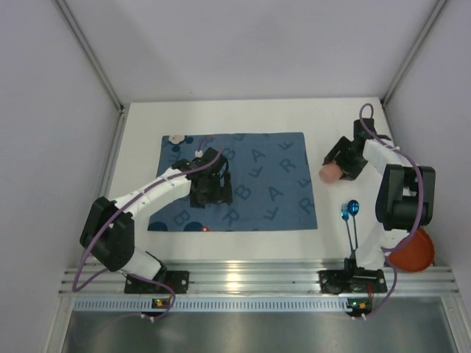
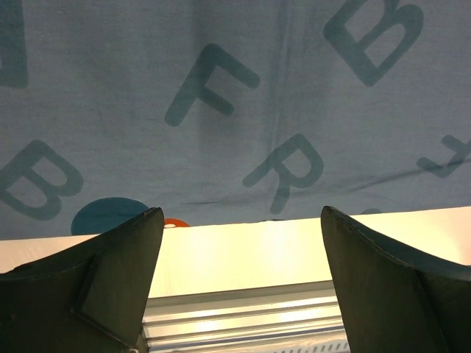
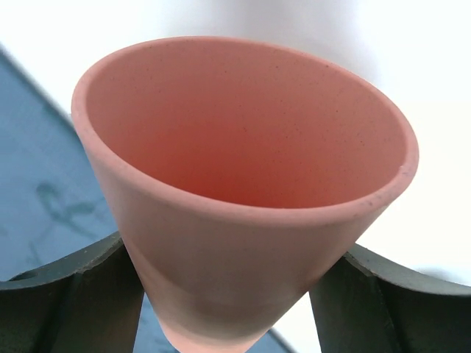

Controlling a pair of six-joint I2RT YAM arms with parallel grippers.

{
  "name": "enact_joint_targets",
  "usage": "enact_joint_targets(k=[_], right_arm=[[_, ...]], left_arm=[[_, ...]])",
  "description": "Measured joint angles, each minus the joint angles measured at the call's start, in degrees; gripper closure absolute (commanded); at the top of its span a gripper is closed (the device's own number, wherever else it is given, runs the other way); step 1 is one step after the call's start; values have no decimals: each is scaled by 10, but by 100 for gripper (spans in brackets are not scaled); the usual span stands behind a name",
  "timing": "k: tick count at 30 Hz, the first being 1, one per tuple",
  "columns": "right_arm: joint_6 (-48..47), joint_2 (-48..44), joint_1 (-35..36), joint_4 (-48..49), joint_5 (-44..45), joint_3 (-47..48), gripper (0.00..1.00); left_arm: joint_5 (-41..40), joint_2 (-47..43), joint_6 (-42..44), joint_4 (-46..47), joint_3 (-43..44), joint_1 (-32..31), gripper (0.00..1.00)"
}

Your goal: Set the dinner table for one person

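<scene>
On the white dinner table (image 1: 243, 118) lies a dark blue letter-printed placemat (image 1: 250, 184). My left gripper (image 1: 211, 193) hovers over the mat's near left part, open and empty; in the left wrist view its gripper (image 2: 243, 220) frames the mat (image 2: 221, 110) and the table's near strip. To the right of the mat is a pink cup (image 1: 329, 171), and my right gripper (image 1: 338, 169) holds it. In the right wrist view the cup (image 3: 243, 184) fills the frame with its mouth toward the camera. Both fingers (image 3: 81, 294) press its narrow lower part.
A blue spoon and fork (image 1: 349, 212) lie on the table near the right arm's base. An orange-red bowl (image 1: 412, 251) sits at the near right edge. A small pale printed patch is at the mat's far left corner. A tiny red spot (image 1: 204, 228) marks its near edge.
</scene>
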Motion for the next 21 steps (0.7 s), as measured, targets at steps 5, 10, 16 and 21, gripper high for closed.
enact_joint_targets(k=[5, 10, 16, 21], right_arm=[[6, -5, 69, -3, -52, 1, 46], [33, -26, 207, -1, -87, 1, 27], [52, -28, 309, 4, -119, 1, 0], [45, -22, 306, 0, -133, 8, 0]], left_arm=[[-2, 2, -5, 26, -4, 0, 7], [-1, 34, -5, 54, 0, 0, 7], [1, 83, -5, 63, 27, 0, 7], [1, 88, -4, 66, 51, 0, 7]])
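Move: The right hand still holds the pink cup above bare table. The spot it goes to, on the right half of the blue mat, lies about 30 cm to its left, 15 cm back and 6 cm below. The spoon and fork lie roughly 22 cm back from this hand and 4 to 6 cm right, also 6 cm down. From the left hand, the spot is about 14 cm to the right, level with it, 9 cm down. Right hand sweeps the cup 23 cm left and back over the mat, letting go; left hand edges forward. ##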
